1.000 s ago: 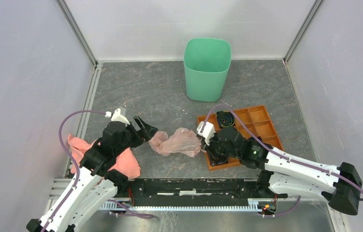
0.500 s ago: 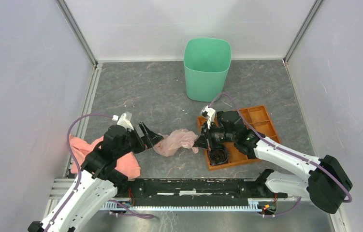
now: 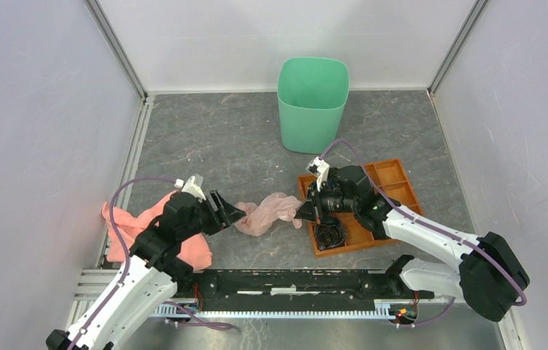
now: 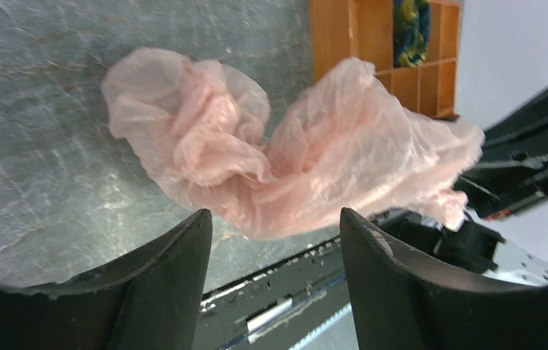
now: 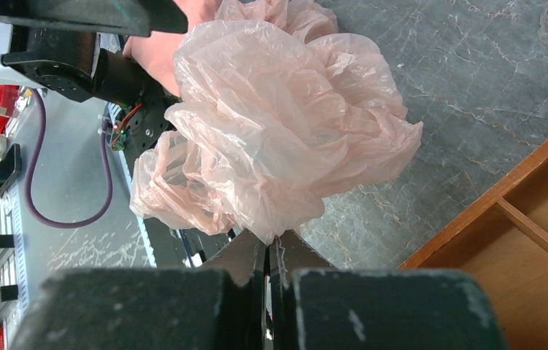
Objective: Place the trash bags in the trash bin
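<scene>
The crumpled pale pink see-through trash bag (image 3: 269, 213) hangs just above the grey floor between the two arms. My right gripper (image 3: 303, 212) is shut on the bag's right end; in the right wrist view the film (image 5: 278, 124) bunches out from the closed tips (image 5: 268, 244). My left gripper (image 3: 237, 213) is open at the bag's left end. In the left wrist view the bag (image 4: 285, 153) lies just beyond the fingertips, not between them. The mint-green trash bin (image 3: 312, 104) stands upright at the back, empty as far as I can see.
An orange compartment tray (image 3: 391, 191) lies under the right arm, with a dark coiled thing (image 3: 329, 232) in its near corner. A salmon-pink cloth (image 3: 183, 248) lies beside the left arm. White walls enclose three sides; a black rail (image 3: 292, 281) runs along the near edge.
The right gripper has shifted slightly leftward with the bag. The left gripper has moved rightward to the bag's left end, its jaws narrowing a little.
</scene>
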`<state>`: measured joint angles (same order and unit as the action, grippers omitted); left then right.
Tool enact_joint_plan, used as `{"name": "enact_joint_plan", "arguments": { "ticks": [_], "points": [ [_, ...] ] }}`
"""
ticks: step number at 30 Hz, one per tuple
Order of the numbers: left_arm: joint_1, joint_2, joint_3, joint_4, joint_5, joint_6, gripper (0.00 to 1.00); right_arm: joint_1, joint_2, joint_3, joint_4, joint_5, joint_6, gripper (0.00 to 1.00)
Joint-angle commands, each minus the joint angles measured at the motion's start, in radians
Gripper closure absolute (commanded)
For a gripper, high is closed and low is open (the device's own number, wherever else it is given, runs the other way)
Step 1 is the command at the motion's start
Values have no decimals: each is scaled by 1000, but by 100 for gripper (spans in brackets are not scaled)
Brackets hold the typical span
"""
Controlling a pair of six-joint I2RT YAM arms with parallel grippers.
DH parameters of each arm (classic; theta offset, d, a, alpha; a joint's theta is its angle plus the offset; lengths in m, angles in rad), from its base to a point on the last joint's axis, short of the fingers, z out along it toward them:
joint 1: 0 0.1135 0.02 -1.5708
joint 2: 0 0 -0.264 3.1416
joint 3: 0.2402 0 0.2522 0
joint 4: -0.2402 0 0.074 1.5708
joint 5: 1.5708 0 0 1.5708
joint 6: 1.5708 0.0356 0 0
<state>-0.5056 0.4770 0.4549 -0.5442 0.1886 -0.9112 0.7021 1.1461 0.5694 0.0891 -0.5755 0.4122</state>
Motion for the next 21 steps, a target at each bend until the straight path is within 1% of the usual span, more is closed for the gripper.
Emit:
{"name": "enact_joint_plan", "arguments": {
  "ticks": [1, 4, 10, 12, 13, 15, 16, 19, 21],
  "points": [
    [1, 37, 7, 9, -123, -21, 29, -3, -11, 3, 29, -19, -19, 100],
    [1, 75, 13, 9, -181, -14, 28, -3, -14, 3, 23, -21, -30, 100],
    [1, 194, -17, 116, -185, -1, 28, -3, -9, -2, 23, -31, -45, 100],
    [1, 243, -13, 140, -186, 11, 29, -3, -4, -2, 24, -35, -50, 100],
    [1, 266, -8, 149, -186, 21, 32, -3, 0, -3, 24, -38, -53, 100],
    [1, 298, 4, 177, -186, 39, 42, -5, 6, -5, 22, -41, -62, 100],
    [1, 308, 11, 186, -198, 44, 51, -3, 7, -4, 18, -41, -67, 100],
    [2, 324, 59, 180, -228, 75, 83, -3, 11, 7, -9, -28, -95, 99],
    [2, 321, 143, 139, -269, 107, 96, -4, 12, 47, -82, 33, -156, 100]
  ]
}}
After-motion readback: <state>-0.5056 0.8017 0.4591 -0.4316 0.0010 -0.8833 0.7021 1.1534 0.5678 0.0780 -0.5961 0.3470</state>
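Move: The bunched trash bag has its middle about 4 cm ahead of the open left hand, 8 cm to its right and some 6 cm below; its loose left lobe is nearer. In the tray, the closest black bundle sits about 25 cm right and 1 cm ahead; the salmon cloth lies 24 cm left, level with the hand. From the right hand, which already grips the bag's right end, the bag's middle is about 9 cm left, 3 cm ahead and 5 cm below. The left fingers come down onto the loose left end of the bag and close almost shut on it late in the descent. That hand sinks about 5 cm while reaching some 4 cm forward and slightly left, its left side rolling up about 15 degrees. The right hand stays put and keeps its pinch on the other end. ##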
